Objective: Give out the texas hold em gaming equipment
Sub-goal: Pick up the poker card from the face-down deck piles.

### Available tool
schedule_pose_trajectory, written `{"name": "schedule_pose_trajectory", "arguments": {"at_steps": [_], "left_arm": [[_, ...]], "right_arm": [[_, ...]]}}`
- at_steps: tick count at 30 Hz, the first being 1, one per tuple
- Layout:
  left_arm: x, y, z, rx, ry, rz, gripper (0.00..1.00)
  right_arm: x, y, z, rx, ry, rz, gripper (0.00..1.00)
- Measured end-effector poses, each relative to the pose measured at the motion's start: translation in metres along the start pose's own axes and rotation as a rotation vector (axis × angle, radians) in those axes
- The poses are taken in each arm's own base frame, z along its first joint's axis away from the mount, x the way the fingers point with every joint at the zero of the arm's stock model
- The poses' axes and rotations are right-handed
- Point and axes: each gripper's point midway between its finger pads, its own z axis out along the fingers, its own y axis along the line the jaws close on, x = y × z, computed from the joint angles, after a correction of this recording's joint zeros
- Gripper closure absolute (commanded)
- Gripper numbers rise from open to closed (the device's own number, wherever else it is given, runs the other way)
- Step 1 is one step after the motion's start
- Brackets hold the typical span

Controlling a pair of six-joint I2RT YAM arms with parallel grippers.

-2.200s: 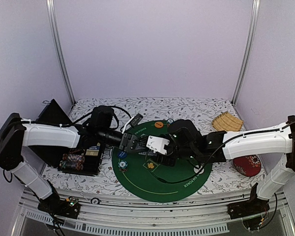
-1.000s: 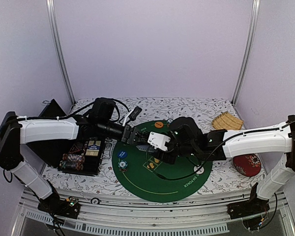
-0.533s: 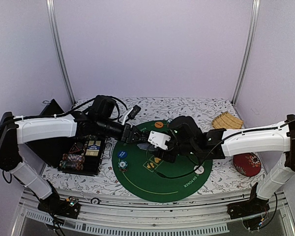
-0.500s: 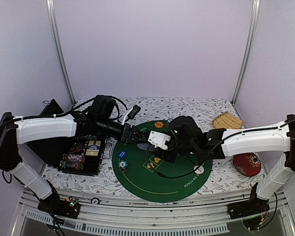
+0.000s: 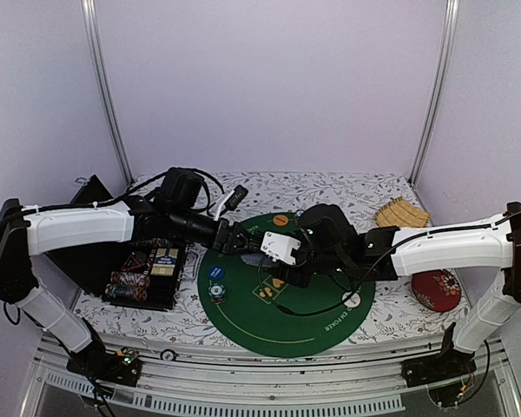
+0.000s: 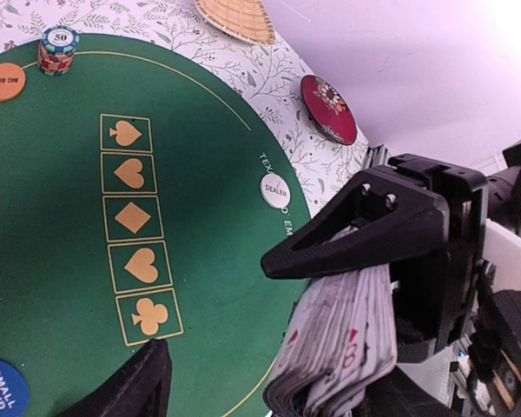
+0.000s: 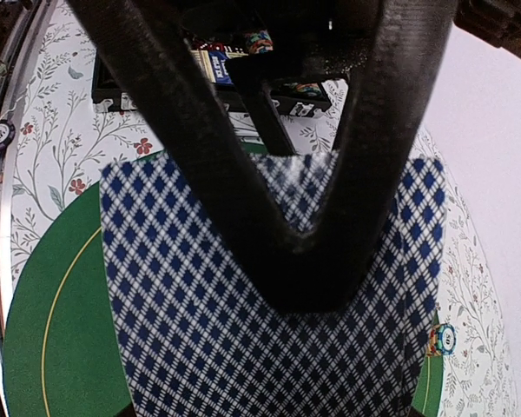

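Observation:
My right gripper (image 5: pixel 278 249) hangs over the green mat (image 5: pixel 243 317), shut on a thick deck of playing cards (image 6: pixel 343 343). One of my left gripper's black fingers (image 7: pixel 308 261) lies across the top card's blue diamond back (image 7: pixel 200 330). My left gripper (image 5: pixel 241 238) faces the deck's edge from the left, open, with one of its fingers (image 6: pixel 135 387) well apart from the cards. On the mat lie a blue small-blind disc (image 5: pixel 215 272), an orange big-blind disc (image 5: pixel 280 221), a white dealer disc (image 5: pixel 351 301) and striped chips (image 5: pixel 217 291) (image 6: pixel 59 50).
A black tray of small items (image 5: pixel 148 274) sits left of the mat. At the right stands a red round dish (image 5: pixel 436 291), with a woven fan-shaped piece (image 5: pixel 401 215) behind it. Black cables trail across the mat under the right arm.
My left gripper has drifted toward the mat's far side. In the last second the left gripper has edged slightly left.

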Motion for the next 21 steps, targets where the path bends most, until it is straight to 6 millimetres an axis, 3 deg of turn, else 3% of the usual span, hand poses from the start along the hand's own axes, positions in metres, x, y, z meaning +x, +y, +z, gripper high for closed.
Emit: {"name": "schedule_pose_trajectory", "arguments": {"at_steps": [2,6,11,14,21], "left_arm": [[0.0,0.0,-0.001,-0.003,-0.002,0.005,0.27],[-0.004,-0.002,-0.008,-0.026,-0.02,0.019,0.44],[-0.005,0.0,-0.011,-0.05,-0.02,0.025,0.48],[-0.005,0.0,-0.013,-0.061,-0.025,0.033,0.57],[-0.01,-0.005,-0.019,-0.059,-0.044,0.051,0.53]], "right_arm": [[0.0,-0.001,0.0,0.0,0.0,0.001,0.5],[0.0,-0.001,0.0,-0.001,-0.001,0.001,0.5],[0.0,-0.002,0.0,0.001,-0.001,0.003,0.5],[0.0,-0.002,0.0,0.001,-0.001,0.003,0.5],[-0.005,-0.004,-0.001,0.005,-0.007,0.003,0.51]]}}
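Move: The face-down deck, gripped in the air by the right hand, has its middle about 3 cm to the left hand's right, 1 cm back and 2 cm lower. From the right hand point that middle is roughly 2 cm left and 1 cm ahead, at its height. Some 18 cm below the left hand lie the small blind button, 9 cm left and 2 cm ahead, and a chip stack, 9 cm left and 3 cm back. Upward by about 2 cm, and about 1 cm to its left, the left hand draws towards the deck's outer edge, its finger dragging the top card along the patterned back. Its fingers close from well open to a little under half open. The right hand keeps its grip on the deck and stays nearly still. ##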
